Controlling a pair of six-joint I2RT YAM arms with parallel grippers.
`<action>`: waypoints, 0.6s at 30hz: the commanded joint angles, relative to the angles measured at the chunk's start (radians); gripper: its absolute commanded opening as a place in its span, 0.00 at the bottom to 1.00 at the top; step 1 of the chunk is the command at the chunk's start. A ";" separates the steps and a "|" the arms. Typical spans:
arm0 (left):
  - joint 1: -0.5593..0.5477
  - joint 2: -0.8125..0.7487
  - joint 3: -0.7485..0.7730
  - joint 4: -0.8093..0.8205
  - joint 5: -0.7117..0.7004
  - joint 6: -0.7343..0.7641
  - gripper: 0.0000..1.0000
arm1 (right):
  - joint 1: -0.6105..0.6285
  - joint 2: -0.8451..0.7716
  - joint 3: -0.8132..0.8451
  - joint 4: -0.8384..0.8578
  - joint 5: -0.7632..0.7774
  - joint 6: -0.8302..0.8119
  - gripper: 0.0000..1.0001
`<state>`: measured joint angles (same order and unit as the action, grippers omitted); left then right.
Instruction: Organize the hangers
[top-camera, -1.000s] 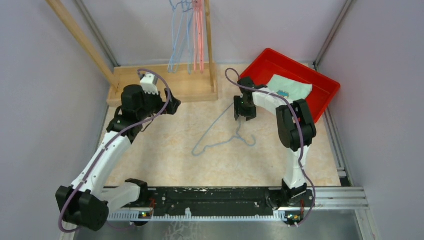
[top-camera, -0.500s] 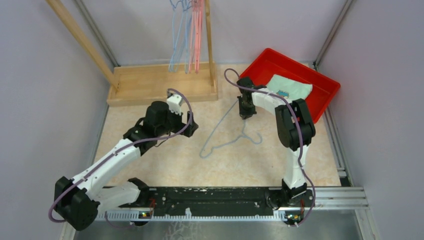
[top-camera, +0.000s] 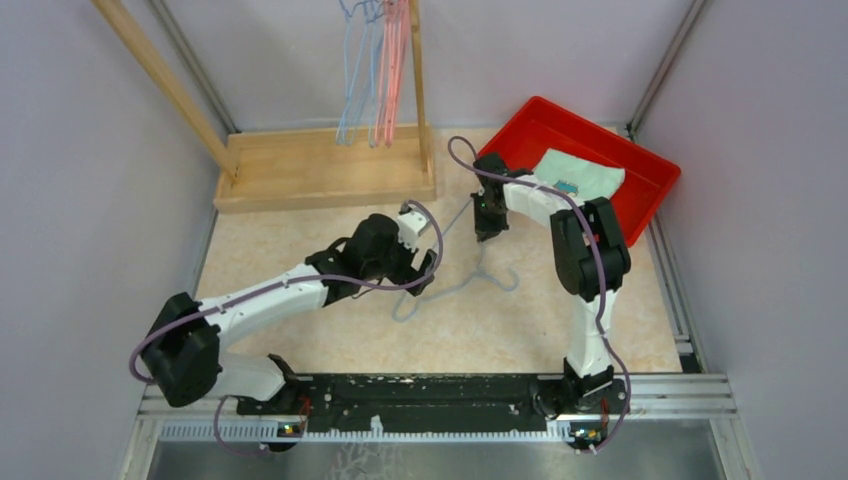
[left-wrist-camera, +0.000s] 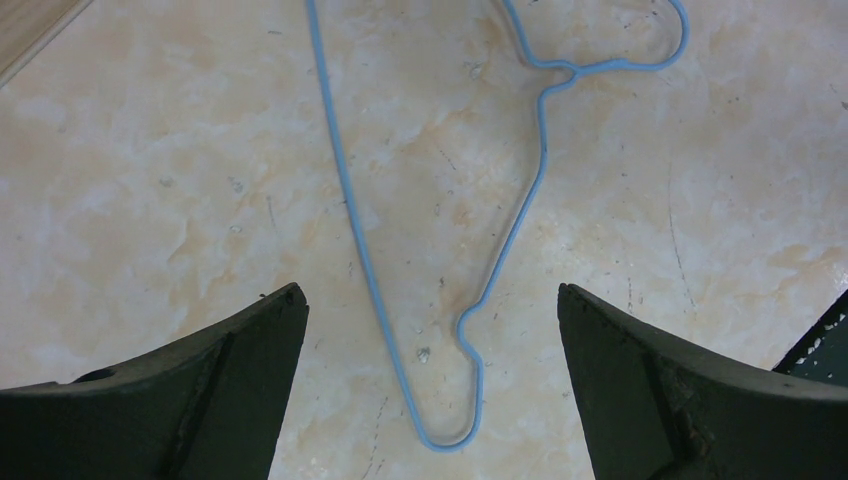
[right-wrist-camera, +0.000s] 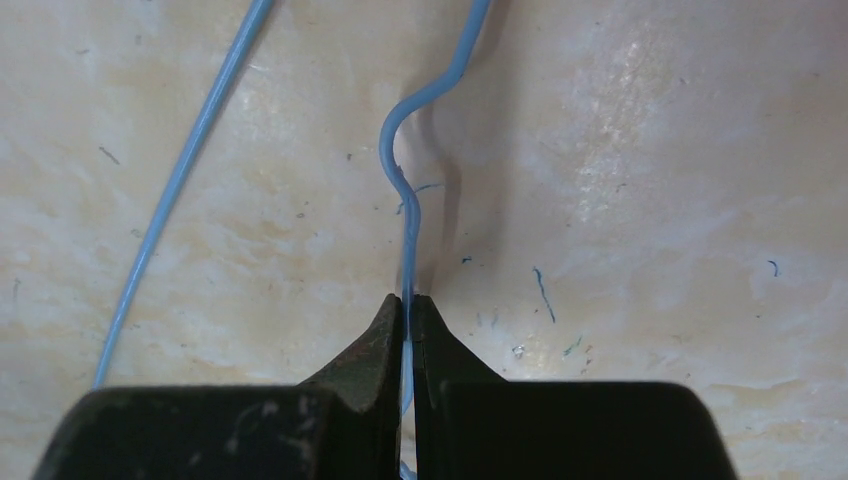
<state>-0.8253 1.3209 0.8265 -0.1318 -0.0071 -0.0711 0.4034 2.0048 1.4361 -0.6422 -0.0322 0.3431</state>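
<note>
A light blue wire hanger (top-camera: 462, 288) lies on the beige table at the middle. My right gripper (top-camera: 487, 232) is shut on one end of its wire (right-wrist-camera: 408, 250), and the right wrist view shows the jaws (right-wrist-camera: 410, 300) pinched on it. My left gripper (top-camera: 425, 275) hovers open over the hanger's other end. In the left wrist view the hanger (left-wrist-camera: 545, 140) lies flat, with its rounded corner between and below the wide-open fingers (left-wrist-camera: 428, 295), not touching them. Several pink-red and light blue hangers (top-camera: 375, 70) hang on the rack at the back.
The wooden rack base (top-camera: 300, 170) stands at the back left with an upright post (top-camera: 418, 70). A red tray (top-camera: 640, 190) holding a pale cloth (top-camera: 585, 172) sits at the back right. Purple cables loop off both arms.
My left arm has swung from the rack base to the right, to above the hanger's near-left corner. The right gripper stays shut on the hanger, which has shifted slightly.
</note>
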 joint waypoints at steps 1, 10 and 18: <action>-0.047 0.068 0.062 0.089 -0.024 0.050 1.00 | 0.008 -0.084 0.081 -0.037 -0.073 0.013 0.00; -0.113 0.141 0.090 0.105 -0.054 0.071 1.00 | 0.002 -0.131 0.192 -0.106 -0.134 0.020 0.00; -0.120 0.146 -0.028 0.160 -0.126 0.057 1.00 | -0.005 -0.120 0.277 -0.171 -0.193 0.016 0.00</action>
<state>-0.9363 1.4574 0.8612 -0.0212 -0.0692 -0.0177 0.4026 1.9305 1.6382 -0.7597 -0.1772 0.3534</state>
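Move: My right hand already pinches the far shoulder of the last blue hanger, whose neck lies about 6 cm back and 1 left, 2 cm lower. My open left hand hovers roughly 12 cm above the table. The neck is some 6 cm ahead and 11 right of it, the hook tip 3 ahead and 18 right, the hanger's near-left corner 4 back and 6 left. The red tray's middle is 16 ahead and 21 right of my right hand. Keeping my pinch on the blue hanger's shoulder, I raise my right hand about 9 cm, easing left as it climbs and swinging its fingertips some 10 degrees to the left. My left hand slides about 4 cm to the right over the hanger, towards its neck, then all but stops and sinks slightly, fingers wide open and not touching it. ##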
